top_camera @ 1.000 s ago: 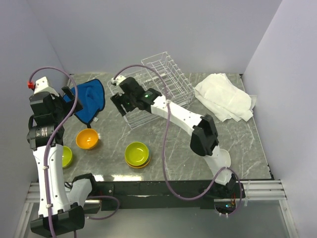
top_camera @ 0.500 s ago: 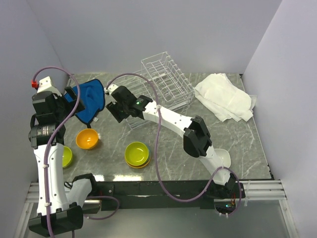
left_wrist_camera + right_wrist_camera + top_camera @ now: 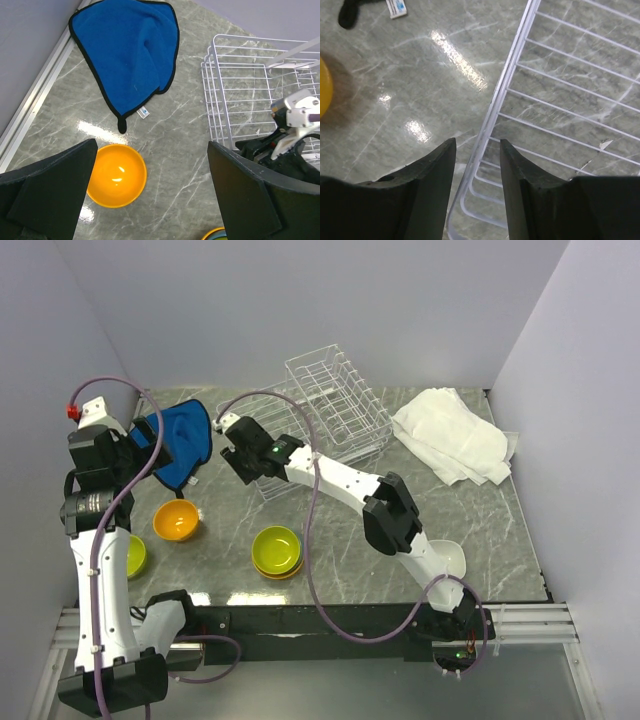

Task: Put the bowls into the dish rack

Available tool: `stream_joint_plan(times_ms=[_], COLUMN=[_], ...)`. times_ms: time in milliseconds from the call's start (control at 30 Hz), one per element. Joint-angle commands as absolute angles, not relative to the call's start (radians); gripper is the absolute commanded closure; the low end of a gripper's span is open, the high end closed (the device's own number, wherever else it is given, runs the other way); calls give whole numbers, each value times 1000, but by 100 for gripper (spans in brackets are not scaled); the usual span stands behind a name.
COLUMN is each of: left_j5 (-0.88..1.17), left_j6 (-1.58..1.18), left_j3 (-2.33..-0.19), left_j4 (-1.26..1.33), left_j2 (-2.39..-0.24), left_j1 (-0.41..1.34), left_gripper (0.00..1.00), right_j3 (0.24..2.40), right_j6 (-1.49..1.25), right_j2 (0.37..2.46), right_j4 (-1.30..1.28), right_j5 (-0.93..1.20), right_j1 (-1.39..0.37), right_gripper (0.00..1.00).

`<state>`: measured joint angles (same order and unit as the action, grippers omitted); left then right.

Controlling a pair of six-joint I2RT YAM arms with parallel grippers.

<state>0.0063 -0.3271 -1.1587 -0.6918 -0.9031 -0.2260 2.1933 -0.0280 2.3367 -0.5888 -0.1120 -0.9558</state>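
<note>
The white wire dish rack (image 3: 335,405) stands at the back middle of the table. My right gripper (image 3: 238,452) hovers over the left edge of its flat tray. In the right wrist view the gripper (image 3: 477,145) is open, its fingers (image 3: 432,170) either side of the rack's rim wire (image 3: 512,65) with gaps on both sides. An orange bowl (image 3: 176,520) sits at the front left, and a lime green bowl (image 3: 135,555) sits partly behind my left arm. Another lime green bowl (image 3: 277,548) is stacked on one below. My left gripper (image 3: 152,150) is wide open and empty, high above the orange bowl (image 3: 116,175).
A blue cloth (image 3: 180,445) lies at the back left, close to the rack's left edge. A crumpled white cloth (image 3: 455,435) lies at the back right. Purple cables loop over both arms. Walls close in on the left, the back and the right.
My right gripper has moved left and down to the rack's left rim, and its jaws have narrowed. The left arm has barely shifted. The bowls have not moved.
</note>
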Motion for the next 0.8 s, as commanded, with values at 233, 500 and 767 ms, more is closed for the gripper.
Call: stream_joint_plan(times_ms=[233, 500, 767], left_j5=[5, 21, 26], left_j6=[-318, -319, -307], left_j3=[-1141, -1143, -1134], left_j4=[-644, -646, -643], left_j2=[-899, -894, -876], left_j1=[-233, -225, -218], left_gripper=[1, 0, 1], right_j3=[2218, 2122, 2004], right_j6=[35, 72, 184], right_j2=[2372, 2286, 2165], right_j4=[-566, -558, -617], right_j5=[-192, -206, -184], right_j1=[-953, -953, -946], right_gripper=[63, 100, 100])
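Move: The dish rack's left rim, near its near-left corner, already passes between my right hand's open fingertips, some 2 cm below them. The orange bowl stands about 16 cm to the left of this hand and 10 cm back. The green bowl stack is roughly 17 cm back and 8 cm to its right. From my left hand, that piece of rim lies some 18 cm to the right, 7 cm ahead and 18 cm lower. I lower my half-open right hand about 2 cm around the dish rack's left rim and close the fingers fully until they pinch the wire. Then, staying at that height, I pull the rim roughly 3.5 cm to the right, the hand tilting and turning clockwise by a few degrees. ##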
